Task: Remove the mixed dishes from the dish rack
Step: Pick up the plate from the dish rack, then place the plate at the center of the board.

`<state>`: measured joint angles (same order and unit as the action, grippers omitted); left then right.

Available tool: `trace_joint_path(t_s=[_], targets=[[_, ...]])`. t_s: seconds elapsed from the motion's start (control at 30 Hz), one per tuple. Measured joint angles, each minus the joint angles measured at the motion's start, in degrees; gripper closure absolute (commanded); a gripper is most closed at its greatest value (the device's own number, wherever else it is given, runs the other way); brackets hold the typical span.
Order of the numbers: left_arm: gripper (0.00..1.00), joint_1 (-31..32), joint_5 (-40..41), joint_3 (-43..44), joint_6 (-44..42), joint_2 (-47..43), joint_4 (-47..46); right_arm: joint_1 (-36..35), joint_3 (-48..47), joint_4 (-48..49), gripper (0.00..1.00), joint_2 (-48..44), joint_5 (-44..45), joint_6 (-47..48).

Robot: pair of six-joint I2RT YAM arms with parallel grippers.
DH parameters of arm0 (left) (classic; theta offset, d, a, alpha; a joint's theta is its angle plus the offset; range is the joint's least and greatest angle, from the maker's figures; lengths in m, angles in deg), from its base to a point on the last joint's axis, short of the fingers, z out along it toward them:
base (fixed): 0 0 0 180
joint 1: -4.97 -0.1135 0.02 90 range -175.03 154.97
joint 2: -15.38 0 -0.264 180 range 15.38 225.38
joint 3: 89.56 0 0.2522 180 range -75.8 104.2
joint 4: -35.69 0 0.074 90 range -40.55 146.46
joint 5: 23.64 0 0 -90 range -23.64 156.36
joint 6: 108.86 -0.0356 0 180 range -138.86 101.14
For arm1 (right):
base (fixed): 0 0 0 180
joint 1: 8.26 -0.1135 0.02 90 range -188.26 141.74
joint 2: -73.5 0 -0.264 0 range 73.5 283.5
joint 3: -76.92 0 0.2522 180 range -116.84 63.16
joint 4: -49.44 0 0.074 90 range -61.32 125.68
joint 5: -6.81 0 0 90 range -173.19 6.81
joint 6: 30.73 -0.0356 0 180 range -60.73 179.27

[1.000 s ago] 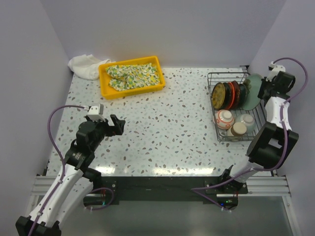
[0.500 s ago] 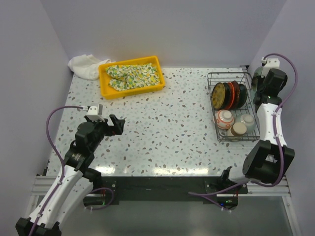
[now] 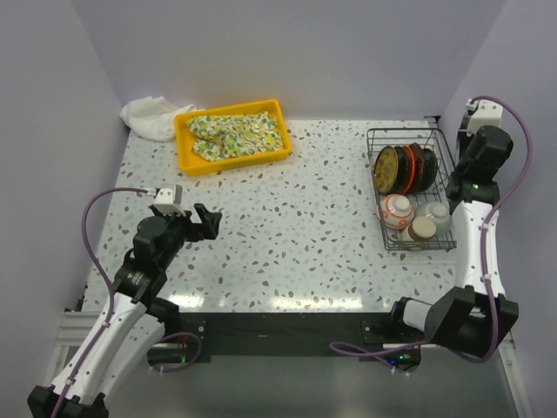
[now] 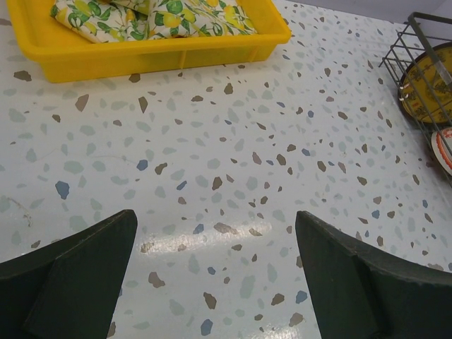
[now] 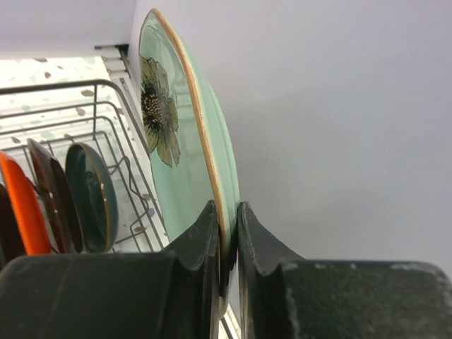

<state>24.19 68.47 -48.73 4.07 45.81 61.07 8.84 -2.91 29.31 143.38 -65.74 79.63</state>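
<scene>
The dark wire dish rack (image 3: 402, 131) stands at the table's right side. In it, on edge, are a brown-yellow plate (image 3: 386, 170), a black-red bowl (image 3: 407, 167) and a dark teal dish (image 3: 427, 168). In front of them sit a red-patterned white bowl (image 3: 398, 210), a tan cup (image 3: 424, 228) and a celadon bowl (image 3: 439, 213). My right gripper (image 5: 226, 212) is shut on the rim of a pale green flowered plate (image 5: 169, 141), held on edge between the rack (image 5: 106, 113) and the right wall. The wrist hides that plate from above. My left gripper (image 3: 207, 222) (image 4: 215, 215) hangs open over bare table, far from the rack.
At the back left, a yellow tray (image 3: 186, 139) holds a floral cloth (image 3: 237, 132). A white cloth (image 3: 152, 116) lies beside it. The right wall (image 3: 522, 87) is close behind the held plate. From the left wrist I see the tray (image 4: 141, 60) and the rack's corner (image 4: 417, 35).
My right wrist has swung up and back along the rack's right side with the green plate, which is now hidden under it. The left arm has not moved.
</scene>
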Motion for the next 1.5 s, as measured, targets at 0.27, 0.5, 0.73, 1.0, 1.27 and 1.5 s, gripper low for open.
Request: trace_joint_path(t_s=[0.27,0.5,0.73,1.0,1.27,1.5], targets=[[0.00,0.1,-0.2,0.0,0.0,1.1,0.0,-3.7,0.0,-1.1,1.00,-4.7,-2.9,-5.4],[0.00,0.1,-0.7,0.0,0.5,3.2,0.0,-9.2,1.8,-3.6,1.00,-8.1,-12.5,-15.6],[0.00,0.1,-2.9,1.5,2.2,7.2,-0.2,-15.0,6.9,-3.7,1.00,-10.7,-21.1,-26.5],[0.00,0.3,-7.3,2.8,5.5,12.8,-4.3,-21.2,13.8,-3.0,1.00,-11.1,-28.9,-38.8],[0.01,0.3,-11.6,3.8,9.1,18.9,-10.7,-25.9,20.7,1.6,1.00,-11.1,-33.8,-50.5],[0.01,0.4,-13.4,4.7,10.7,21.9,-14.1,-30.7,25.2,6.8,1.00,-9.5,-35.3,-58.3]])
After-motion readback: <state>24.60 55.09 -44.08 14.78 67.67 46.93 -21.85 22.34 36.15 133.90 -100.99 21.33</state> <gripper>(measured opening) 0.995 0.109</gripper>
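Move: The right hand still pinches the green plate by its rim; the plate's middle hangs about 6 cm ahead, 4 cm right and 7 cm below. The left hand's open gripper lies some 69 cm to its left, 11 cm back and 13 cm lower; the teal plate stands 12 cm left, 11 cm ahead, 22 cm below. From the left hand, the green plate is about 72 cm right, 17 cm ahead, 7 cm higher. The right arm, keeping its pinch on the green plate's rim, lifts a last couple of centimetres, then sweeps some 34 cm left across the rack and sinks steadily towards the left gripper, rolling its left side up by well over 60 degrees while swinging counter-clockwise. The left hand, fingers still wide open and empty, eases about 6 cm right and slightly forward to meet it. ##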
